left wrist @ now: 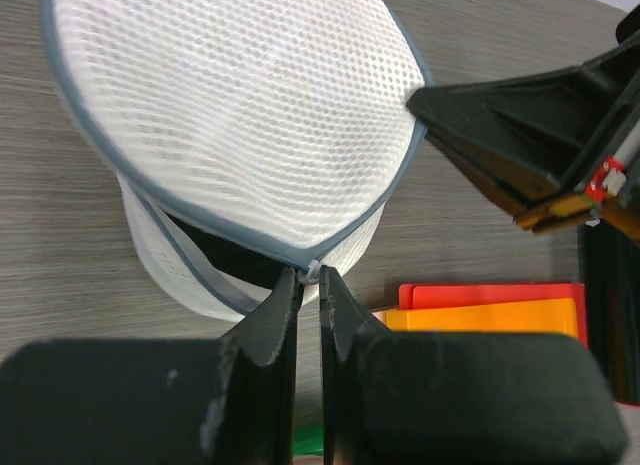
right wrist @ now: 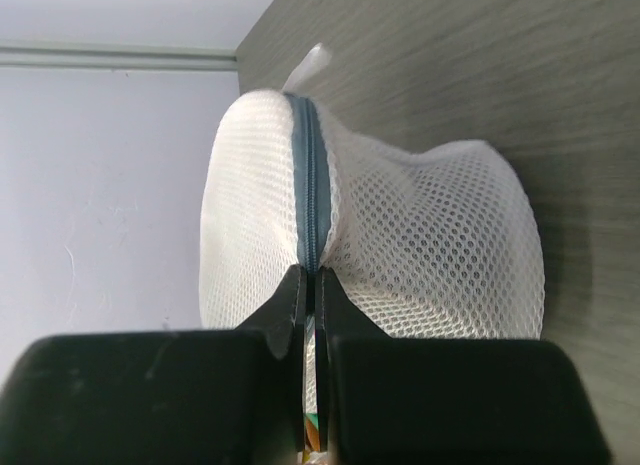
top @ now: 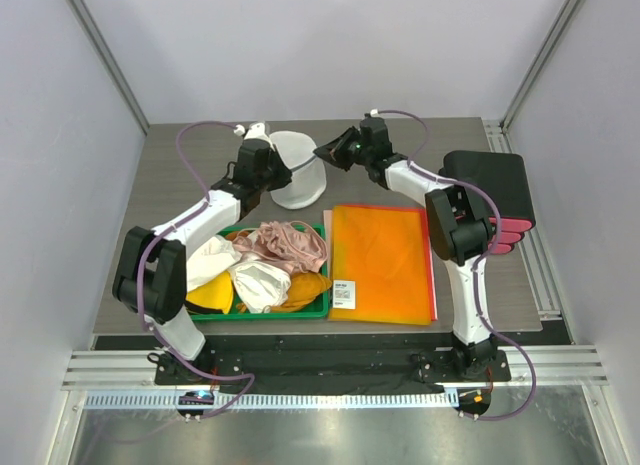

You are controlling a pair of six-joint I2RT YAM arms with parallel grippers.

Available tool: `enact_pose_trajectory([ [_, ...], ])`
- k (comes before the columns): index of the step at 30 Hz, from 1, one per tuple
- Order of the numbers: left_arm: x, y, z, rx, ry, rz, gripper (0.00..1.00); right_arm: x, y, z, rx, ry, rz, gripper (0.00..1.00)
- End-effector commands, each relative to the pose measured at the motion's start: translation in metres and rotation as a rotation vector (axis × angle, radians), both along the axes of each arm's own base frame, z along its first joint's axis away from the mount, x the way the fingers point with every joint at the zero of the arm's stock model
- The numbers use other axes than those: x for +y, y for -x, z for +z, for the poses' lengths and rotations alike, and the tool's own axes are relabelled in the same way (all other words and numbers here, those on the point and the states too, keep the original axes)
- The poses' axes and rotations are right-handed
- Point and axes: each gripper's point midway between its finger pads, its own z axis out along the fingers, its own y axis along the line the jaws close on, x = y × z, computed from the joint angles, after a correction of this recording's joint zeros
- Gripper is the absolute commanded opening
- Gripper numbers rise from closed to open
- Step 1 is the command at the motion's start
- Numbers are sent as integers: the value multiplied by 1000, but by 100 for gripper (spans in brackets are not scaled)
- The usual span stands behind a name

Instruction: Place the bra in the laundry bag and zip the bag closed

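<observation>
The laundry bag, a white mesh pouch, stands at the back middle of the table between my two grippers. My left gripper is shut on the small white zipper pull at the grey rim, below the raised round flap. My right gripper pinches the bag's rim from the other side. In the right wrist view its jaws are shut on the grey zipper seam. The right gripper's tip touches the flap edge. The black bra shows in the bag's opening under the flap.
A green tray at the front left holds pink, white and yellow garments. An orange folder lies right of it. A black box sits at the right edge of the table.
</observation>
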Motion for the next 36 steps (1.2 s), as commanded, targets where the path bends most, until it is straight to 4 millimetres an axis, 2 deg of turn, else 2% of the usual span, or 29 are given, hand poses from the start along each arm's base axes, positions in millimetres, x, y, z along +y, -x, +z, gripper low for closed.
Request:
enact_pose_trajectory([
  [1, 29, 6, 15, -21, -72, 92, 0, -46, -48, 23, -105, 3, -62, 1],
  [4, 26, 6, 20, -32, -64, 72, 0, -46, -45, 22, -112, 0, -59, 1],
  [8, 32, 9, 22, -37, -86, 86, 0, -51, -52, 21, -126, 8, -53, 1],
  [9, 31, 11, 22, -35, -82, 72, 0, -50, -59, 35, -173, 16, -43, 1],
  [11, 23, 12, 26, -45, -55, 36, 0, -46, -62, 20, -147, 60, -6, 1],
  [12, 14, 15, 26, -40, -27, -8, 0, -43, -68, 33, -186, 69, 13, 1],
  [13, 9, 14, 29, -51, -6, -25, 0, -38, -66, 28, -175, 68, 32, 2],
  [14, 5, 14, 30, -51, 15, -37, 0, -36, -64, 32, -181, 65, 38, 11],
  [15, 1, 14, 29, -50, 32, -50, 0, -36, -60, 25, -165, 76, 38, 18],
  [16, -3, 12, 33, -65, 52, -57, 0, -36, -54, 39, -189, 86, 41, 24],
  [17, -3, 10, 32, -63, 58, -53, 0, -39, -50, 37, -177, 109, 23, 33],
  [18, -4, 9, 33, -63, 72, -46, 0, -44, -41, 20, -132, 136, 13, 38],
  [19, -10, 10, 35, -61, 92, -76, 0, -47, -34, 21, -123, 152, -2, 49],
  [20, -12, 8, 36, -63, 99, -77, 0, -45, -24, 39, -153, 146, -4, 52],
  [21, -15, 7, 34, -55, 106, -81, 0, -47, -12, 24, -122, 160, -3, 54],
  [22, -17, 6, 35, -56, 111, -91, 0, -44, -4, 24, -118, 162, 0, 60],
  [23, -18, 5, 35, -56, 117, -93, 0, -38, 5, 38, -146, 149, 7, 63],
  [24, -19, 4, 34, -54, 120, -97, 0, -33, 16, 29, -127, 148, 26, 65],
  [26, -21, 4, 33, -52, 122, -101, 0, -22, 27, 40, -136, 108, 41, 69],
  [27, -21, 4, 32, -49, 123, -105, 0, -19, 33, 37, -126, 100, 47, 70],
  [31, -21, 6, 31, -49, 123, -107, 0, -1, 43, 47, -148, 85, 32, 79],
  [36, -23, 7, 36, -59, 127, -127, 0, 26, 48, 54, -135, 22, 49, 78],
])
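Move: The laundry bag's zip edge is pinched in the right fingers, with the bag's middle about 4 cm left, 3 cm back and roughly 5 cm below. The zip end held by the left fingers lies some 5 cm left and 4 cm back of the right hand, nearly level. The green basket is about 25 cm back and 14 cm left, the orange folder about 23 cm back and 12 cm right. From the left hand, the held zip end is right at the fingertips. The zip edge is drawn a further 3 cm or so forward, away from the left fingers, after a small swing to the right, until the right fingers open wide and let go of it. The emptied right hand dips down and to the right, then swings back, left and up, ending about 8 cm back from the release, open around the zip band beside the left hand. The left hand keeps its pinch on the zip end, easing slightly right, back and up. ##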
